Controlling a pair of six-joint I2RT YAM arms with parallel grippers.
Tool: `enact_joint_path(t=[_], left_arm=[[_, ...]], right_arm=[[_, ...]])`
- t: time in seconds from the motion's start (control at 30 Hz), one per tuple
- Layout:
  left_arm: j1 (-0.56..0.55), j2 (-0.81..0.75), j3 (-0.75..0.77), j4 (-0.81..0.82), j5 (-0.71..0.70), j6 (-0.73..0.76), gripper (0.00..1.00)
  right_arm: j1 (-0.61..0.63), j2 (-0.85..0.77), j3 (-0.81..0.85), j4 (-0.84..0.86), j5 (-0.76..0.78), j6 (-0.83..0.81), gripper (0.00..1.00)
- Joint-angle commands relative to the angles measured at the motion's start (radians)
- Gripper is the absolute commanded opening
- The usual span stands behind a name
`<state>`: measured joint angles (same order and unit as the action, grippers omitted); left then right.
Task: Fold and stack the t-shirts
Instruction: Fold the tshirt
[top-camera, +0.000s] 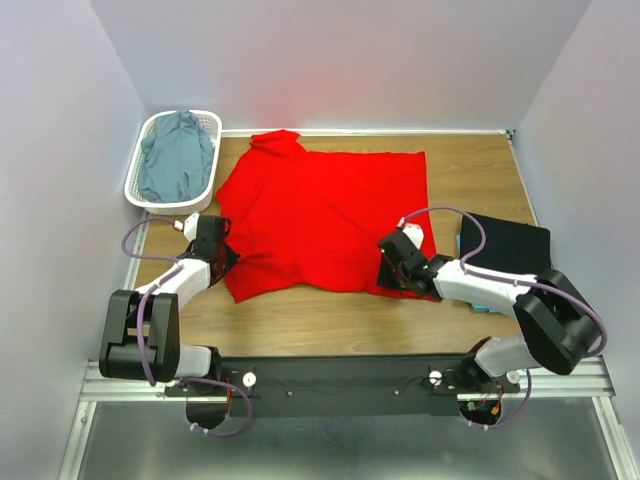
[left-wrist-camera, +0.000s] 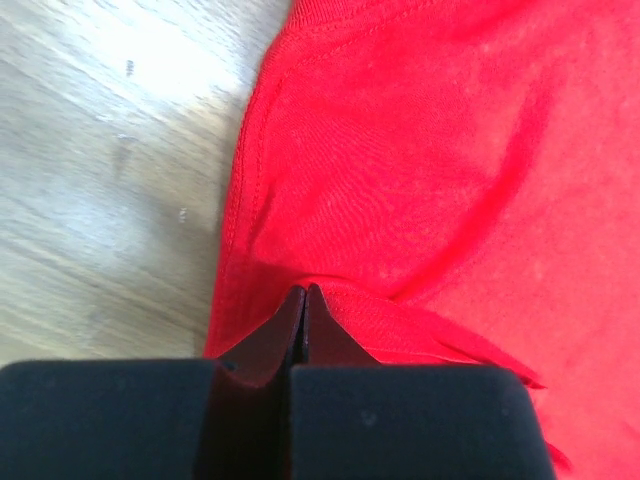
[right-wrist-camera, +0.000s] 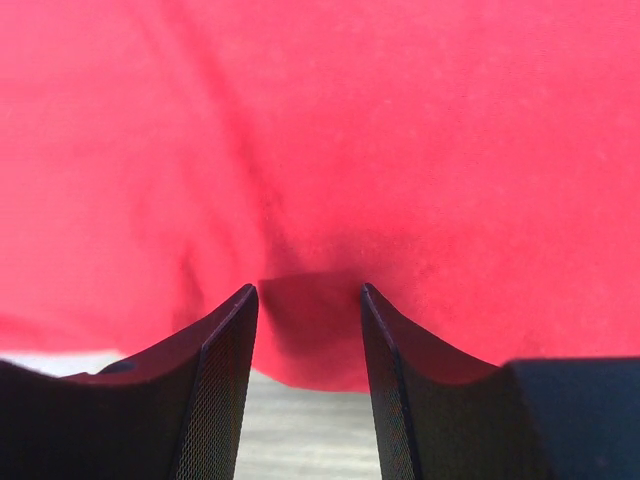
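The red t-shirt (top-camera: 320, 210) lies spread over the middle of the table. My left gripper (top-camera: 214, 250) is at the shirt's left edge. In the left wrist view it (left-wrist-camera: 305, 291) is shut, with a raised fold of the red cloth (left-wrist-camera: 420, 180) pinched at its tips. My right gripper (top-camera: 394, 268) is at the shirt's near right corner. The right wrist view shows it (right-wrist-camera: 308, 288) open, low over the hem of the red cloth (right-wrist-camera: 330, 150), with nothing gripped. A folded black t-shirt (top-camera: 508, 245) lies at the right, with a teal edge (top-camera: 482, 308) showing beneath it. A grey-blue t-shirt (top-camera: 178, 160) lies in the basket.
The white lattice basket (top-camera: 140, 190) stands at the table's far left corner. Bare wooden table (top-camera: 330, 320) shows between the red shirt and the arm bases. Grey walls close in the left, back and right sides.
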<state>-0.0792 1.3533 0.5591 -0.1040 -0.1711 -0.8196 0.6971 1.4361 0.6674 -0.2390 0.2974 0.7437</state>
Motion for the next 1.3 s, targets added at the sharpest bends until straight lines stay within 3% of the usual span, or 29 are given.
enact_joint_path(t=[0.0, 0.2, 0.47, 0.93, 1.27], left_arm=[[0.009, -0.039, 0.027, -0.072, -0.071, 0.056, 0.0], [0.004, -0.146, 0.103, -0.103, -0.018, 0.126, 0.0], [-0.037, -0.256, 0.14, -0.128, -0.001, 0.178, 0.0], [-0.071, -0.358, 0.114, -0.094, 0.102, 0.232, 0.0], [-0.071, -0.373, 0.113, -0.077, 0.154, 0.235, 0.0]], right_arm=[[0.021, -0.038, -0.063, -0.054, -0.038, 0.082, 0.53], [0.007, -0.181, -0.012, -0.175, 0.098, 0.091, 0.53], [-0.145, -0.295, -0.003, -0.328, 0.134, 0.118, 0.58], [-0.228, -0.287, -0.043, -0.535, 0.141, 0.379, 0.59], [-0.238, -0.298, -0.095, -0.556, 0.154, 0.493, 0.56]])
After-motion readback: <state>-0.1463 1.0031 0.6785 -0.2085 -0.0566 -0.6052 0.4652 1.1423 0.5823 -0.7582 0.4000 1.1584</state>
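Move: The left hand's shut fingertips are on the shirt by its left edge. The near left corner lies about 9 cm back, level sideways; the basket stands roughly 20 cm ahead and 13 cm left. For the right hand, also down on the cloth, the near right corner lies some 9 cm to its right and 3 cm back; the black cloth pile's middle is about 24 cm right and 5 cm ahead. Both hands are still pressing on the red shirt and come free after a last small drag: the left's shut tips lift off about 13 cm, tilting up and drifting right. The right, fingers kept half open, draws back slightly, lifts, swings some 12 cm right and then back and down to the shirt's near right corner, turning about 35 degrees clockwise. ##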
